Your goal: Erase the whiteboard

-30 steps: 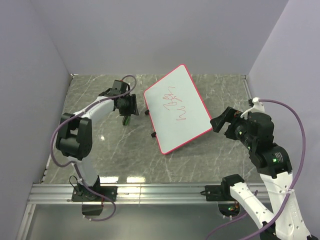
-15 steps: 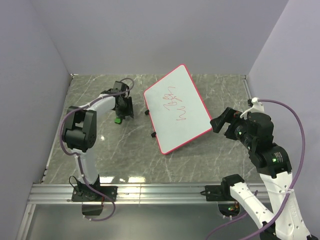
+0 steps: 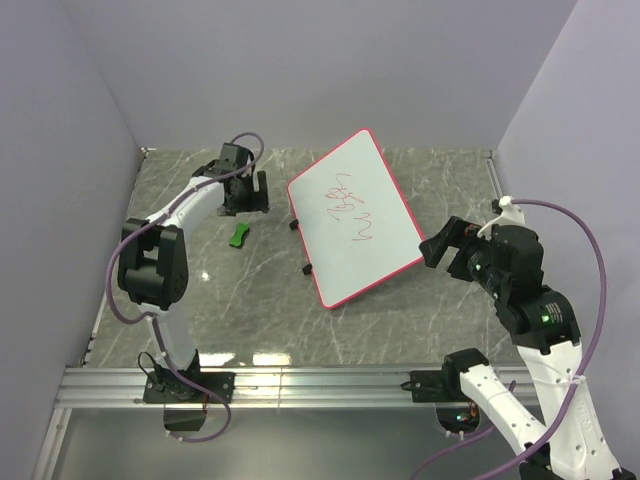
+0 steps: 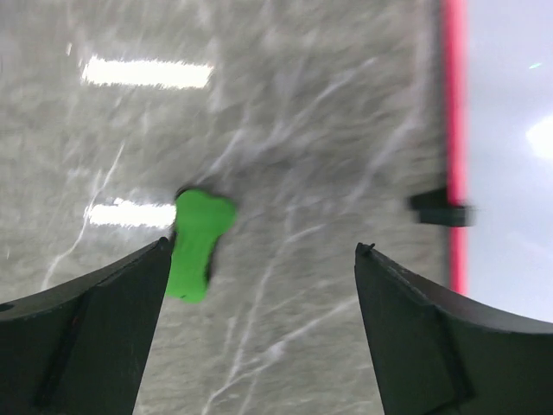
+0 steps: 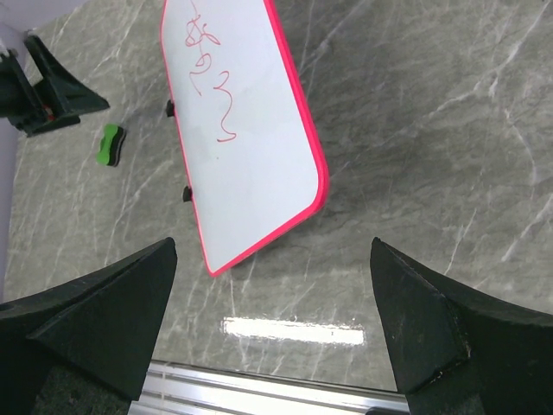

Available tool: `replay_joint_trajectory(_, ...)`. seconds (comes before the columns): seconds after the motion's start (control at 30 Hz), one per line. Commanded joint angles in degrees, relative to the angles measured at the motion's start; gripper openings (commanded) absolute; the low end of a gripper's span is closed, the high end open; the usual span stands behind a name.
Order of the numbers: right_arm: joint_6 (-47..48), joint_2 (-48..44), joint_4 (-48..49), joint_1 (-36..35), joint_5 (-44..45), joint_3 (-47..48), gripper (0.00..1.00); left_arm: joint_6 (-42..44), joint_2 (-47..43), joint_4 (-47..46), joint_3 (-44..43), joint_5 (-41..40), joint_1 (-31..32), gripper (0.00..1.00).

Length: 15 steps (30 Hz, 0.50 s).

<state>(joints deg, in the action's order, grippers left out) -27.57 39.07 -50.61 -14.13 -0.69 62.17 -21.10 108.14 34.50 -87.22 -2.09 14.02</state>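
The whiteboard (image 3: 355,215) lies tilted on the marble table, white with a red-pink rim and red scribbles (image 3: 348,208) near its middle. It also covers the upper left-middle part of the right wrist view. A small green eraser (image 3: 238,235) lies loose on the table left of the board; in the left wrist view the eraser (image 4: 197,245) sits just off the left fingertip. My left gripper (image 3: 250,198) hovers behind the eraser, open and holding nothing. My right gripper (image 3: 440,245) stands open beside the board's right corner, empty.
Two black clips (image 3: 308,269) stick out from the board's left long edge; one clip (image 4: 441,209) shows in the left wrist view. Grey walls close the table on three sides. An aluminium rail (image 3: 320,385) runs along the near edge.
My left gripper has opened and let go of the green eraser, which now lies on the table, and has drawn back toward the far wall. The right arm has barely moved.
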Motion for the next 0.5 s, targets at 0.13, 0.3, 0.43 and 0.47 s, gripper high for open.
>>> replay_joint_trajectory(0.13,1.91,-0.48,0.07,-0.46,0.60,0.85,1.00,4.14,-1.62,-1.54,8.46,-6.00,-1.72,0.94)
replay_joint_trajectory(0.3,1.73,-0.57,-0.19,-0.37,0.43,0.23,1.00,3.88,-0.47,-3.73,10.84,-5.03,-2.07,0.93)
replay_joint_trajectory(0.43,2.08,-0.22,-0.10,-0.37,0.25,0.05,1.00,3.61,0.67,-4.70,10.93,-4.50,-2.07,0.92)
replay_joint_trajectory(0.47,2.17,-0.05,0.07,-0.46,0.25,-0.12,1.00,3.70,1.11,-4.88,10.84,-4.42,-2.07,0.91)
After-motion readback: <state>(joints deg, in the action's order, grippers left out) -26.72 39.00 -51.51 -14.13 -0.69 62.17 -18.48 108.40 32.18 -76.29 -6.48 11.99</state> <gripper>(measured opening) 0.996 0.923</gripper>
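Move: The green eraser lies on the table about 3 cm back from the left hand, 4 cm to its left and 9 cm below. The near-side black clip on the whiteboard's left edge is roughly level with this hand and 13 cm to its right, at table height; the whiteboard's middle is some 33 cm to its right and 2 cm ahead. From the right hand the eraser is about 20 cm ahead, 48 cm left and 27 cm below. The left hand, fingers already wide, swoops down about 6 cm while drawing back and to the left some 4 cm each, away from the whiteboard and in over the green eraser, then nearly stops there. As it sinks, the wrist tips roughly 10 degrees so that the fingers point more steeply down; they stay open, one to either side of the eraser as seen from the wrist, with no closing and no touch to be made out. ##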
